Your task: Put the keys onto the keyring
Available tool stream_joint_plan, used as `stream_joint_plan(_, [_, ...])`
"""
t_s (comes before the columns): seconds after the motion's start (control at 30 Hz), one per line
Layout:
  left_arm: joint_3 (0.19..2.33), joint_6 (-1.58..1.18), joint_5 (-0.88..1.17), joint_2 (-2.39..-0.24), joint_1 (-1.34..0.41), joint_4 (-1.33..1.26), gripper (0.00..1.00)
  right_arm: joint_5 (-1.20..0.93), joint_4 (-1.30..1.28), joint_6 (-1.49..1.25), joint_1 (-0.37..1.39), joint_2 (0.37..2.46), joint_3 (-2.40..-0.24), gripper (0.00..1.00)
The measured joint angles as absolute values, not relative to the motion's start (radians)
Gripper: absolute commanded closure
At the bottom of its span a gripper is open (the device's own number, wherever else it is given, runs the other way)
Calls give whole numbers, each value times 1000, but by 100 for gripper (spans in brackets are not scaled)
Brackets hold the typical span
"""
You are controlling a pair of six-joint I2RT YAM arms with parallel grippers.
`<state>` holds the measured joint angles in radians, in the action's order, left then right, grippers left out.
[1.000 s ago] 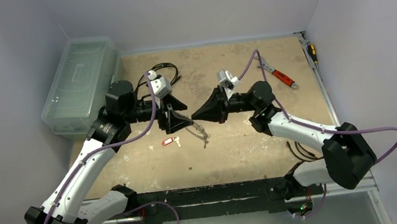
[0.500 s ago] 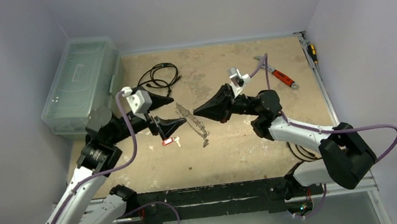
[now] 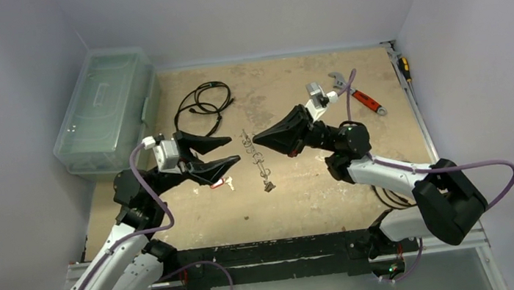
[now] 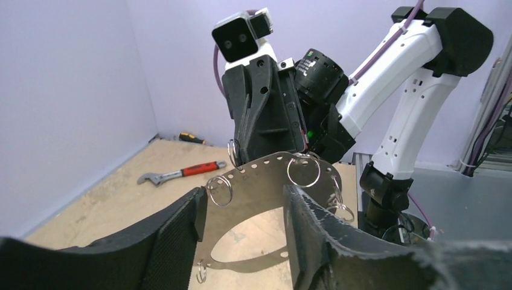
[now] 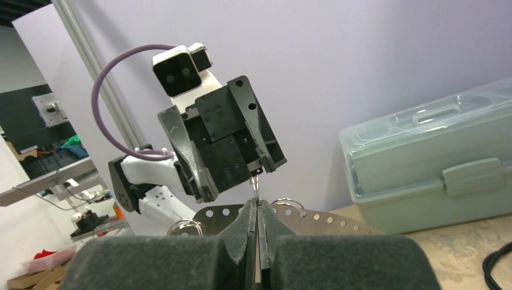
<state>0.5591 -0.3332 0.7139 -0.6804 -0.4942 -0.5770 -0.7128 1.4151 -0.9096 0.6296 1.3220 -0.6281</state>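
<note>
The keyring [image 3: 259,161], a thin grey metal loop with holes and small split rings, hangs edge-on from my right gripper [image 3: 256,138], which is shut on its top edge. In the right wrist view the pads [image 5: 247,219] press together on the keyring [image 5: 338,222]. My left gripper [image 3: 232,150] is open just left of it, not touching. In the left wrist view the keyring [image 4: 259,184] shows past the spread left gripper [image 4: 241,220]. A key with a red tag [image 3: 219,183] lies on the table under the left gripper's lower finger.
A red-handled wrench [image 3: 365,100] lies at the back right. A coiled black cable [image 3: 201,100] lies at the back, and a clear plastic toolbox [image 3: 104,108] sits on the table at the back left. A yellow-handled screwdriver [image 3: 403,65] rests along the right wall.
My left gripper drew back to the left and narrowed somewhat. The right gripper kept its hold and shifted slightly right; the keyring still hangs from it alone.
</note>
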Motion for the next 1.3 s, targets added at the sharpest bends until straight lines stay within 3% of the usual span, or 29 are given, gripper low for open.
stream_joint_plan(0.37, [551,-408,773,-767,-494,-779,68,-706,1437,-931,667,1322,-628,100])
stream_joint_plan(1.1, [543,-413,800,-813,-494,-810,79,-706,1439,-931,708,1353,-630,100])
stream_joint_plan(1.3, [543,-413,805,-817,-495,-807,88,-706,1439,-930,709,1353,-630,100])
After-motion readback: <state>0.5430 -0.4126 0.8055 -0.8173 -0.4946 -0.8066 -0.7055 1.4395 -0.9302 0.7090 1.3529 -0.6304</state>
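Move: The ring pinched in the right fingertips stands about 4 cm to the left hand's right, some 2 cm farther out and 1 cm higher. The grey plate hangs from it, its middle roughly 5 cm right of the left hand, 2 cm back and 4 cm lower; the black key dangles at the plate's near end, about 6 cm back, 6 cm right and 7 cm below. From the right hand, the ring is just off the tips, 1 cm left and 1 cm up. Both hands bring the left fingertips and the ring together: the left goes about 1.5 cm right, with a small rise and dip, its half-open fingers narrowing around the ring until nearly shut. The right, still pinching the ring, draws it some 2 cm back, then also left by about 1.5 cm; whether the left pads touch it can't be seen. ##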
